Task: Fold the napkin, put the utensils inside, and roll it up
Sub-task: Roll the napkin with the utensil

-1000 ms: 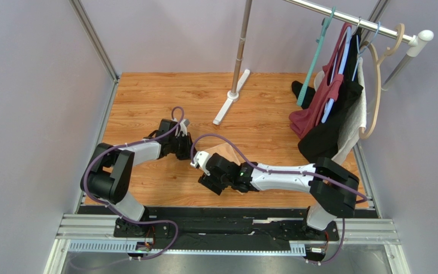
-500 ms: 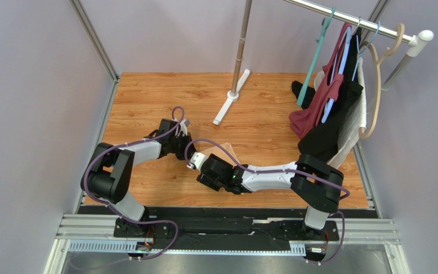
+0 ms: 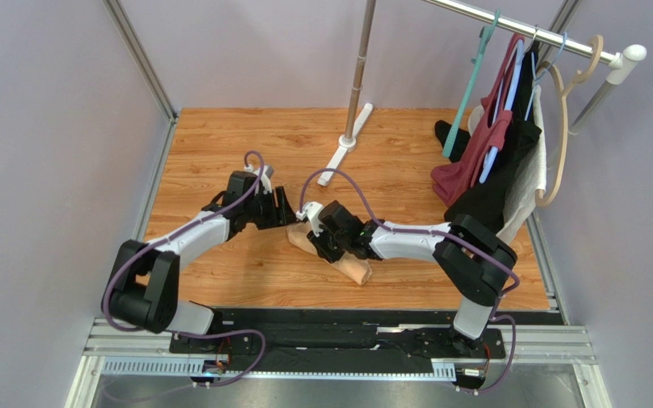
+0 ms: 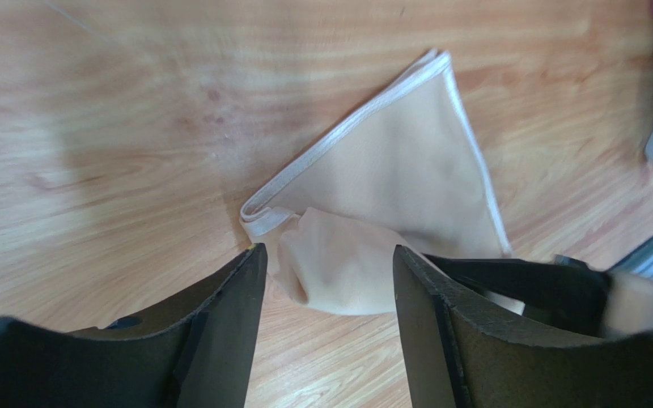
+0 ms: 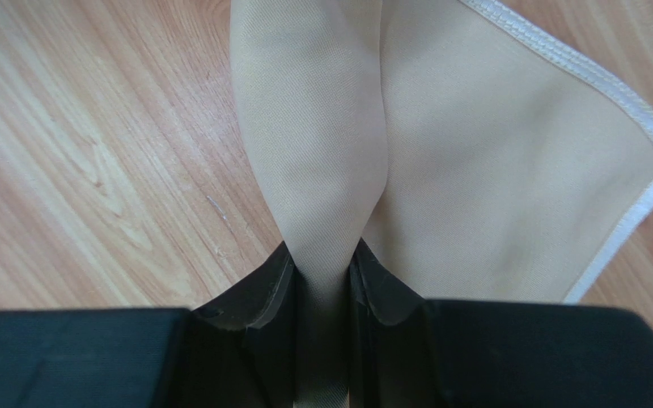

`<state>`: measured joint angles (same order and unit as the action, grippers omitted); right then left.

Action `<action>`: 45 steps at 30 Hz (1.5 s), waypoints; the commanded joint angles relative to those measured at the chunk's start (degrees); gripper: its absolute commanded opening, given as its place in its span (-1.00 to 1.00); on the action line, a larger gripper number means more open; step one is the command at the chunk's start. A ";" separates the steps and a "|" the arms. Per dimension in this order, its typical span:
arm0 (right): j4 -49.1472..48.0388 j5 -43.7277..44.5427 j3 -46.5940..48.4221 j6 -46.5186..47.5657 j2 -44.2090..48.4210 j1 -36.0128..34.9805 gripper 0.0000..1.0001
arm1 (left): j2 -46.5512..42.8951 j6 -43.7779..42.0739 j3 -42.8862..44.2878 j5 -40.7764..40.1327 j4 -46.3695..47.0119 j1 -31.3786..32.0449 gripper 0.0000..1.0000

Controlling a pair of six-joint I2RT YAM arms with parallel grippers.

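Observation:
The peach-tan napkin [image 3: 354, 266] lies partly rolled on the wooden table, a long roll with a flat hemmed flap [image 4: 398, 170] still spread out. My right gripper [image 5: 323, 251] is shut on the rolled part [image 5: 313, 127], which runs straight out between its fingers; from above it [image 3: 320, 240] sits over the roll's left half. My left gripper [image 4: 328, 255] stands open just short of the roll's end [image 4: 338, 272], with nothing between its fingers; in the top view it [image 3: 287, 214] is to the left of the right one. The utensils are hidden.
A metal pole with a long white foot [image 3: 343, 153] stands at the back centre. Dark red, black and white garments [image 3: 492, 170] hang from a rail at the right, reaching down to the table. Grey walls close in both sides.
My left gripper has opened and risen a little. My right gripper has moved down and shut on the roll, which now shows beyond it.

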<state>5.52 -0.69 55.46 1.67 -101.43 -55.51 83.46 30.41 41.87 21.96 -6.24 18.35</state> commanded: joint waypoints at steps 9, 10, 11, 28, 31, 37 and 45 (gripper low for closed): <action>7.05 -37.69 5.26 -8.96 -8.07 11.38 -0.62 | -12.44 -0.44 -7.93 -4.91 2.89 0.02 0.32; 7.40 -38.59 5.71 -9.31 -9.48 12.17 -0.63 | -12.45 -0.01 -8.55 -4.30 3.77 0.02 0.32; 7.31 -39.38 6.49 -9.49 -10.27 12.61 -0.63 | -12.45 0.26 -9.08 -3.33 4.56 0.02 0.32; 6.43 -49.06 11.77 -13.54 -18.81 16.92 -0.58 | -2.08 4.04 -10.05 1.16 13.18 0.02 0.29; 6.96 -48.62 12.12 -13.45 -18.28 16.92 -0.46 | -0.32 3.78 -9.00 0.81 11.61 0.02 0.09; 12.75 -42.83 13.62 -11.78 -14.34 17.10 -0.04 | 1.00 1.76 -6.71 -0.07 7.91 0.02 -0.30; 16.11 -25.27 12.31 -8.71 -2.21 16.05 0.41 | 2.32 -0.44 -4.08 0.19 3.61 0.02 -0.36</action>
<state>18.79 -39.79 68.77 -10.57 -111.44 -38.81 84.79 32.80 35.59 22.61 0.80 18.35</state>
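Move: The roll's left end, the left hand's aim, lies about 2 cm back, 1 cm right and 4 cm below the open left fingers; the white stand foot is some 18 cm ahead and 12 cm right of them. The right hand already grips the roll's middle. From the right hand, the unrolled flap lies roughly 5 cm ahead and 1 cm right, 1 cm lower, and the roll's right end about 4 cm back and 8 cm right, level. Right hand turns the roll forward some 50°, opens; left rises 4 cm, sinks 7, pinches roll's left end. ##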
